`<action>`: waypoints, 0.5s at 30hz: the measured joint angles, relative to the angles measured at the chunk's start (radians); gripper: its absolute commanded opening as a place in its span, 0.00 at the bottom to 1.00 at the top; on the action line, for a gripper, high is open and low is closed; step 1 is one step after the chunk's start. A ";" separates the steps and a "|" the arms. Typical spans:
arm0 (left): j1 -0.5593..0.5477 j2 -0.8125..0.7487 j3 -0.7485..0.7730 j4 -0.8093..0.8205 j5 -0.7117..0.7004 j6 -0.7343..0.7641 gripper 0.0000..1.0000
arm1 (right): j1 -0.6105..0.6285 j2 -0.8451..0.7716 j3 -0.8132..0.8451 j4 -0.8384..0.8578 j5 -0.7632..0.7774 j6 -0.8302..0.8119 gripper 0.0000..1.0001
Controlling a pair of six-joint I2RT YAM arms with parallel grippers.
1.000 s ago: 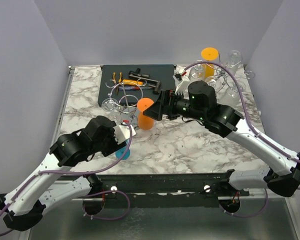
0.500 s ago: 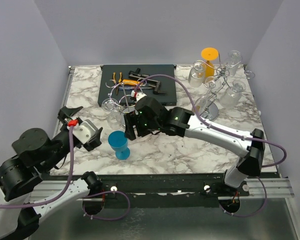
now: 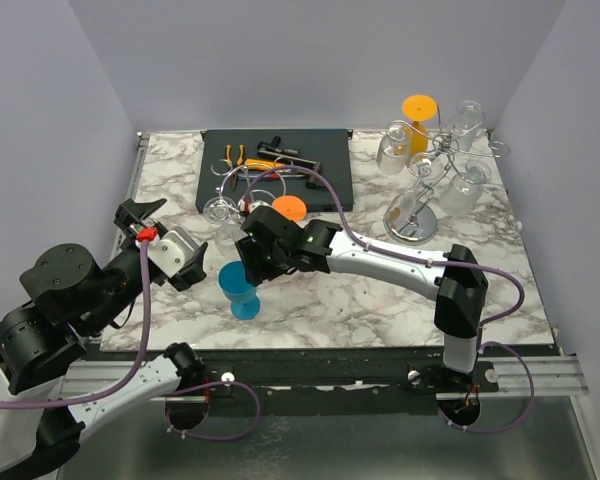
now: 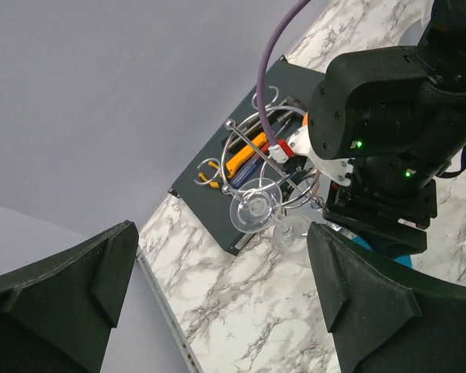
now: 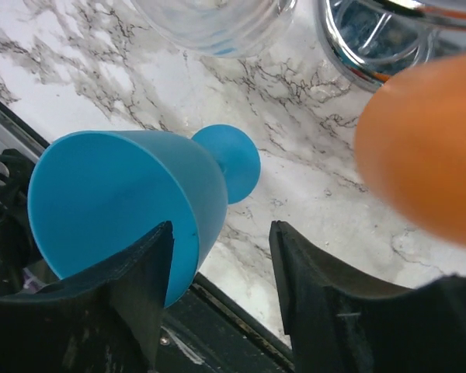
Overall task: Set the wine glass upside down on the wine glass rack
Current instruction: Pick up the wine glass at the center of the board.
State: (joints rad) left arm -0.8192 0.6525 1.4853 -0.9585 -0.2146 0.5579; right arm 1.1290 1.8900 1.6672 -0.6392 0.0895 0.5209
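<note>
A blue wine glass (image 3: 242, 290) stands upright on the marble near the front edge. My right gripper (image 3: 248, 262) hovers just above it. In the right wrist view its jaws are open (image 5: 221, 233), the blue bowl (image 5: 116, 202) lies against the left finger, and the gap beside it is bare. An orange glass (image 3: 289, 208) sits foot up at the wire rack (image 3: 248, 190), next to clear glasses. My left gripper (image 3: 165, 243) is raised at the left, wide open and empty (image 4: 224, 229), facing the rack (image 4: 256, 155).
A dark tool tray (image 3: 275, 165) with pliers lies behind the rack. A second chrome rack (image 3: 420, 195) at the back right carries clear glasses and an orange one (image 3: 418, 108). The table's front rail (image 3: 380, 355) runs close to the blue glass.
My right gripper left the orange glass at the rack, came down over the blue glass, and its jaws narrowed. My left arm pulled back to the left from the blue glass and opened wide.
</note>
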 measured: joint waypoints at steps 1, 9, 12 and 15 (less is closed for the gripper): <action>0.000 -0.001 0.000 0.000 0.000 0.000 0.98 | 0.000 0.001 0.000 0.003 0.000 -0.003 0.49; 0.000 0.003 0.000 0.000 0.005 -0.016 0.96 | 0.000 -0.002 -0.003 0.024 -0.013 -0.024 0.12; 0.000 0.018 0.000 0.000 0.008 -0.023 0.95 | 0.000 -0.021 -0.026 0.032 -0.020 -0.029 0.08; 0.000 0.048 0.009 0.000 0.014 -0.031 0.94 | 0.000 -0.055 -0.046 0.039 -0.032 -0.033 0.06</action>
State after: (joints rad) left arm -0.8192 0.7002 1.4940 -0.9588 -0.2008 0.5274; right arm 1.1290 1.8351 1.6211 -0.6006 0.0570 0.4877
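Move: The blue wine glass stands upright right beside my right fingertips, which already straddle its right-hand rim: its middle is some 4 cm to the left, about 1 cm back and 5 cm lower. About 10 cm ahead hang a clear glass, some 7 cm to the left, and the orange glass, some 6 cm to the right; their rack stands straight ahead, about 16 cm out. From my left hand the blue glass lies roughly 4 cm ahead, 6 cm to the right and 33 cm below. I keep my right hand almost in place and close its fingers from over half open to nearly shut, pinching the blue glass's right-hand wall at the rim between the fingertips. Then I start upward, about 1 cm, easing slightly back. My left hand, still wide open, begins drifting right towards the glass, some 1.5 cm. ##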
